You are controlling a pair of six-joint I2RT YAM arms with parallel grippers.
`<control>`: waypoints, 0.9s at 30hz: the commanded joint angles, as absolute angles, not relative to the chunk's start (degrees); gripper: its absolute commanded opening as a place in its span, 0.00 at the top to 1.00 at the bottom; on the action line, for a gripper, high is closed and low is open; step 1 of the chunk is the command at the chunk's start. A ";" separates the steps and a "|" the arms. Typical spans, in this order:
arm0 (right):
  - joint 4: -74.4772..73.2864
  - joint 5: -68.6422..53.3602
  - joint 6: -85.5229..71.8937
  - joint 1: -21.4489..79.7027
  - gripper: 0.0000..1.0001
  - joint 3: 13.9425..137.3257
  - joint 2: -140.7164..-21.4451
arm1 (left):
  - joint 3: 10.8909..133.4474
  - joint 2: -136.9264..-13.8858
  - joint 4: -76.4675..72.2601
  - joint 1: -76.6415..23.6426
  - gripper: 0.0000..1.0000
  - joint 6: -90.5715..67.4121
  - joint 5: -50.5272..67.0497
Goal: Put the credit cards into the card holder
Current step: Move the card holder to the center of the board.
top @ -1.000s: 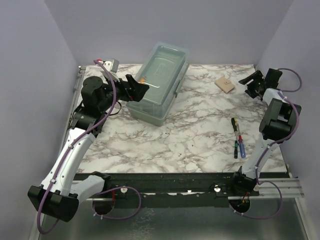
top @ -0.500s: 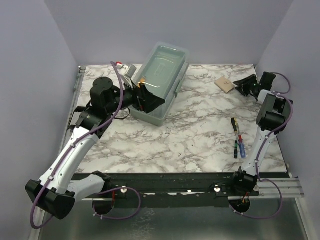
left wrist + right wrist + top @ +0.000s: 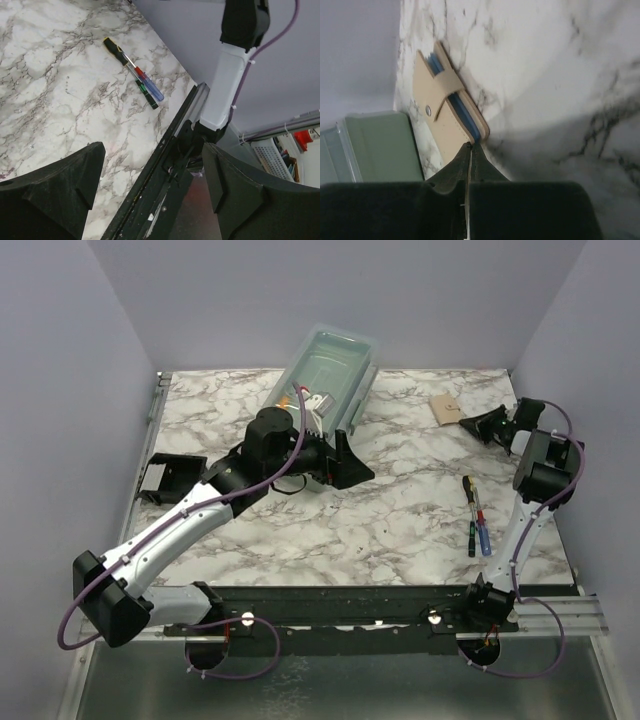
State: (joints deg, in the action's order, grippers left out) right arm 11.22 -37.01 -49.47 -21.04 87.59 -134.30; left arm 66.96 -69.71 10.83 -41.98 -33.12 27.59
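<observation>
A small black rack sits near the table's left edge, just behind my left arm. My left gripper [image 3: 350,466] hovers open over the middle of the table with nothing between its fingers [image 3: 55,192]; its midpoint [image 3: 152,195] looks onto the front rail. My right gripper [image 3: 484,424] is shut at the back right. Its tips [image 3: 471,147] meet at the near edge of the tan card holder, where a blue layer [image 3: 465,117] shows between the tan flaps. The credit cards are out of view as such.
A large clear lidded box [image 3: 330,365] stands at the back centre, its near end hidden by my left arm; it also shows beside the tan card holder. Several screwdrivers [image 3: 476,517] lie front right [image 3: 132,67]. The black front rail [image 3: 170,165] runs along the table's front edge.
My left arm swung from the box's left side to the table's middle, uncovering the black rack. My right gripper closed and moved left to the tan card holder's edge.
</observation>
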 commanded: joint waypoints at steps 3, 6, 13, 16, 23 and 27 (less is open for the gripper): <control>15.42 -41.04 -47.47 -19.16 1.00 72.92 -122.20 | 66.40 -71.15 9.40 -44.36 0.16 -40.71 21.05; 17.29 -40.76 -47.21 -17.60 1.00 62.65 -115.05 | 64.13 -70.72 8.42 -45.51 0.16 -42.68 19.70; 18.94 -40.54 -44.54 -10.94 1.00 41.23 -99.85 | 59.78 -70.64 5.54 -47.53 0.17 -47.10 19.13; 16.33 -38.47 -42.23 -9.37 1.00 36.97 -94.33 | 59.17 -70.75 4.96 -48.92 0.17 -47.68 18.17; 3.24 -21.74 -36.78 -10.49 0.66 47.50 -92.16 | 58.63 -69.93 4.39 -52.59 0.17 -47.85 16.71; 3.57 -17.76 -37.89 -12.66 0.34 54.24 -97.15 | 56.02 -67.59 4.48 -52.95 0.17 -48.39 14.89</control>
State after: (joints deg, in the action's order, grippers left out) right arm 6.48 -26.33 -39.31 -10.81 48.18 -92.97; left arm 58.52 -70.70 5.39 -52.40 -47.57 18.02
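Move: The card holder lies flat right at the right hand's shut fingertips, its middle about 5 cm ahead, 4 cm left and 2 cm lower than the hand point. The screwdrivers lie about 28 cm back from that hand, neither left nor right, 3 cm lower; the plastic box's middle is some 40 cm to its left and 2 cm ahead, about 4 cm higher. From the left hand the card holder is roughly 38 cm ahead, 32 cm right and 29 cm below. The card holder's near corner comes free of the right fingertips as that hand, shut and low, pulls back about 20 cm and left 15 cm. It then turns back some 5 cm forward and right towards the holder, rising about 4 cm, tilting its left side down and opening about halfway. The wide-open left hand sinks 5 cm, easing back and right. ##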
